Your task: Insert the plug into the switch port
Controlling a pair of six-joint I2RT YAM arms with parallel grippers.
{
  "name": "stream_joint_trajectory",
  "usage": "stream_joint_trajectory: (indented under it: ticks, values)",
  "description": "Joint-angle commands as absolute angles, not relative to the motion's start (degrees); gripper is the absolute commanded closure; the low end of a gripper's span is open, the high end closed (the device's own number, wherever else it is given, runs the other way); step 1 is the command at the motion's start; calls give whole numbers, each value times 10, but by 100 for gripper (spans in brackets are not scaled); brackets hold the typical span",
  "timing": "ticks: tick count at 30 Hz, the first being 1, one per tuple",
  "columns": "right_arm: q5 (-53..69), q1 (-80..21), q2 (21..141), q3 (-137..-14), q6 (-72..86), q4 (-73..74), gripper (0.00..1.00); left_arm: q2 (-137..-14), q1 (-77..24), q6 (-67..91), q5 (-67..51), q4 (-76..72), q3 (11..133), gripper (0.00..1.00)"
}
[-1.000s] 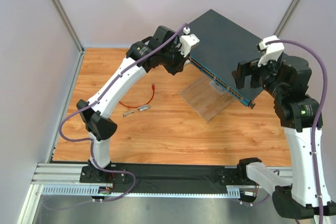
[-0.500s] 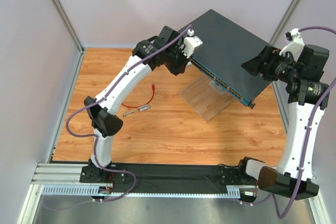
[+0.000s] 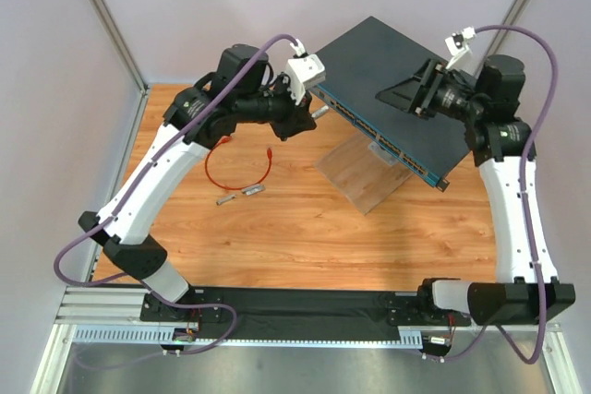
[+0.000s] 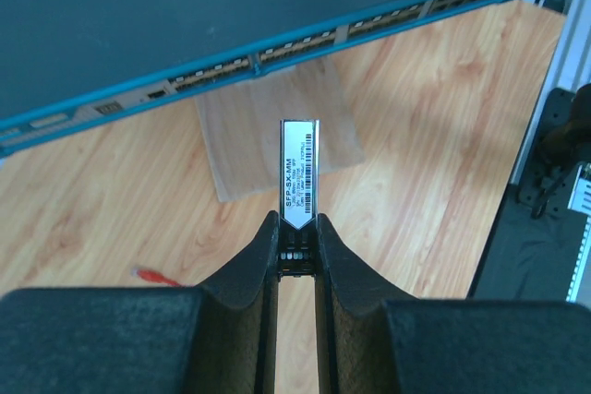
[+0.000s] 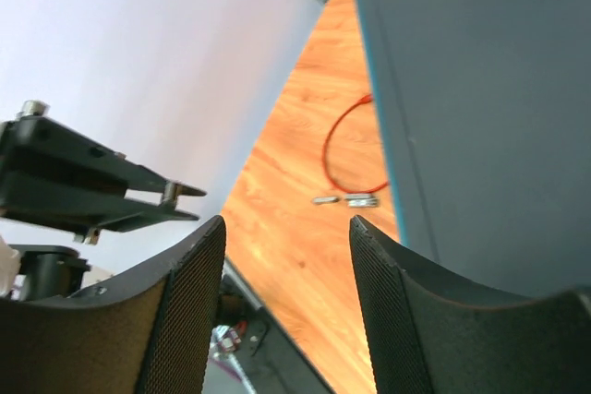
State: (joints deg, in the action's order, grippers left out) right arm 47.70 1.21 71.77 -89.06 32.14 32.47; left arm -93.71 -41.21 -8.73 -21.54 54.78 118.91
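Note:
The plug (image 3: 268,150) is a small red connector ending a red cable loop (image 3: 238,171) on the wooden table; it also shows in the left wrist view (image 4: 152,274). The switch (image 3: 397,66) is a flat dark box propped at a tilt, its port row (image 3: 369,126) facing the left arm. My left gripper (image 3: 309,119) hovers just off that face, shut on a labelled grey metal module (image 4: 300,173) that points toward the ports (image 4: 305,43). My right gripper (image 3: 399,97) is open and empty above the switch's top (image 5: 480,117).
A clear stand (image 3: 365,177) holds up the switch. Two small grey metal stubs (image 3: 238,195) lie by the cable, and show in the right wrist view (image 5: 346,199). White walls close the left and back sides. A black rail (image 3: 305,306) runs along the near edge.
The left arm has drawn back to the left from the switch face, module still gripped. The right arm has swung from the switch's right end to above its top, jaws narrowing.

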Motion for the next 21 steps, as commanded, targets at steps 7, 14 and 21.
stream_joint_trajectory:
  ticks: [7,14,21]
  values:
    - [479,-109,768,-939,408,207,43,-929,-424,-78,-229,525,1194,100]
    - [477,-154,778,-916,412,205,43,-933,-425,-80,-227,523,1199,100]
    - [478,-170,797,-914,424,197,46,-935,-427,-83,-225,521,1199,100]
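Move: The plug, held in the left fingers, has its middle some 13 cm to the right hand's left, about 4 cm back and 2 cm lower; the left fingertips are some 16 cm left, 5 cm back and 2 cm lower. From the right hand, the middle of the switch's port face lies about 4 cm left, 5 cm back and roughly 13 cm down. From the left hand, the plug's middle is about 3 cm right and 2 cm ahead, level. No new contact can be made out: the right hand, its fingers staying a bit over half open, sweeps about 10 cm left above the switch to the plug's free end, slowing as it arrives and turning some 15 degrees counter-clockwise. The left hand keeps its pinch on the plug, rising about 2 cm and sinking back, and ends about 1 cm farther right. ##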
